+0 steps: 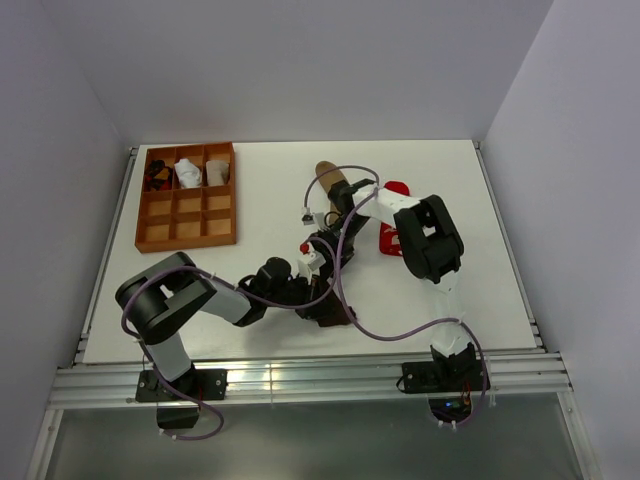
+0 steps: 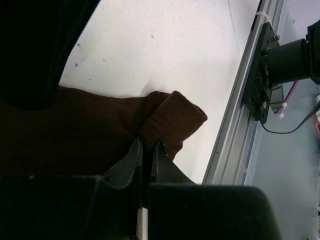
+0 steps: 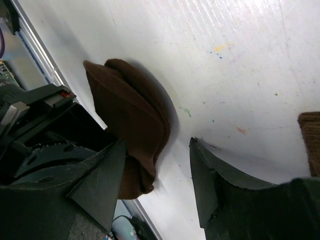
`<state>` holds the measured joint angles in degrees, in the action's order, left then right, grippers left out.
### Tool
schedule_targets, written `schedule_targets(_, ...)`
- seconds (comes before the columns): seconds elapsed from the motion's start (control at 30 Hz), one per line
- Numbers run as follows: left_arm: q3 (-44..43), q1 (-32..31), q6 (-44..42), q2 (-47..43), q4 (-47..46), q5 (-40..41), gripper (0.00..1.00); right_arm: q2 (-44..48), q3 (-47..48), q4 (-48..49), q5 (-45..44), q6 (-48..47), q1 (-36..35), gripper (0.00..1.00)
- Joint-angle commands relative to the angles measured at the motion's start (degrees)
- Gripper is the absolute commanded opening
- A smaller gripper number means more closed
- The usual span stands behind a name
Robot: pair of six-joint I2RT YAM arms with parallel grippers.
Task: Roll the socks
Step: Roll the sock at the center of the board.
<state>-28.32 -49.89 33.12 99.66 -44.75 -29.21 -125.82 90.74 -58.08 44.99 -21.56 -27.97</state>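
Note:
The dark brown sock lies flat near the table's front edge, one end folded over itself. My left gripper is shut on that sock's edge, just by the fold. In the right wrist view the same sock bulges up beside my right gripper, which stands open just above the table, touching nothing. From above, the left gripper and right gripper meet over the brown sock. The tan sock lies farther back, and the red sock is partly hidden behind the right arm.
A brown compartment tray stands at the back left with small black and white bundles in its far row. The metal rail of the table's front edge runs close to the brown sock. Purple cables loop over the middle.

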Motion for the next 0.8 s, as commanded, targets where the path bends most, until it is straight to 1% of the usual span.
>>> schedule_targets(0.0, 0.72, -0.82, -2.71, 1.77, 4.15, -2.17, 0.00, 0.05, -0.56, 2.36, -3.16, 0.64, -0.68, 0.63)
schedule_targets(0.23, 0.45, -0.82, -2.98, 1.33, 4.76, -2.34, 0.00, -0.04, -1.18, 2.71, -5.79, 1.96, -2.79, 0.64)
schedule_targets(0.37, 0.63, -0.91, -2.98, 1.07, 4.50, -2.60, 0.00, 0.66, -2.76, 4.73, -9.04, 3.19, -4.02, 0.64)
schedule_targets(0.5, 0.54, -1.00, -2.98, 1.24, 4.41, -2.78, 0.00, -0.04, -2.85, 4.74, -9.48, 3.81, -4.55, 0.61)
schedule_targets(0.63, 0.45, -1.00, -2.89, 1.15, 4.41, -2.96, 0.00, -0.48, -2.94, 5.09, -10.62, 3.98, -5.08, 0.53)
schedule_targets(0.73, 0.28, -1.09, -2.98, 1.15, 4.67, -3.04, 0.00, -0.83, -2.85, 5.26, -11.59, 4.33, -5.43, 0.40)
schedule_targets(0.77, 0.28, -1.18, -2.98, 1.15, 4.76, -2.96, 0.00, -1.09, -2.67, 5.18, -11.77, 4.51, -5.43, 0.34)
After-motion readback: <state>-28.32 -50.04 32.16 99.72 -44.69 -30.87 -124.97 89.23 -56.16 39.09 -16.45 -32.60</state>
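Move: The dark brown sock lies bunched about 6 cm back and 4 cm left of the right hand, roughly 2 cm lower; the left fingers already pinch its rear edge, so its middle is some 4 cm ahead of the left hand and 2 cm to that hand's right. From the right hand, the tan sock's middle is about 15 cm straight ahead, and the red sock is some 12 cm ahead and 14 cm to the right. The brown sock's loose forward edge is what the right hand closes in on: open, it slides back and a little left, about 2 cm in all, then sinks about 1 cm as the fingers close partway at that edge, tipping slightly further downward. The left hand keeps its pinch at the rear edge, nearly still. Whether the right fingers grip any cloth yet can't be seen. ##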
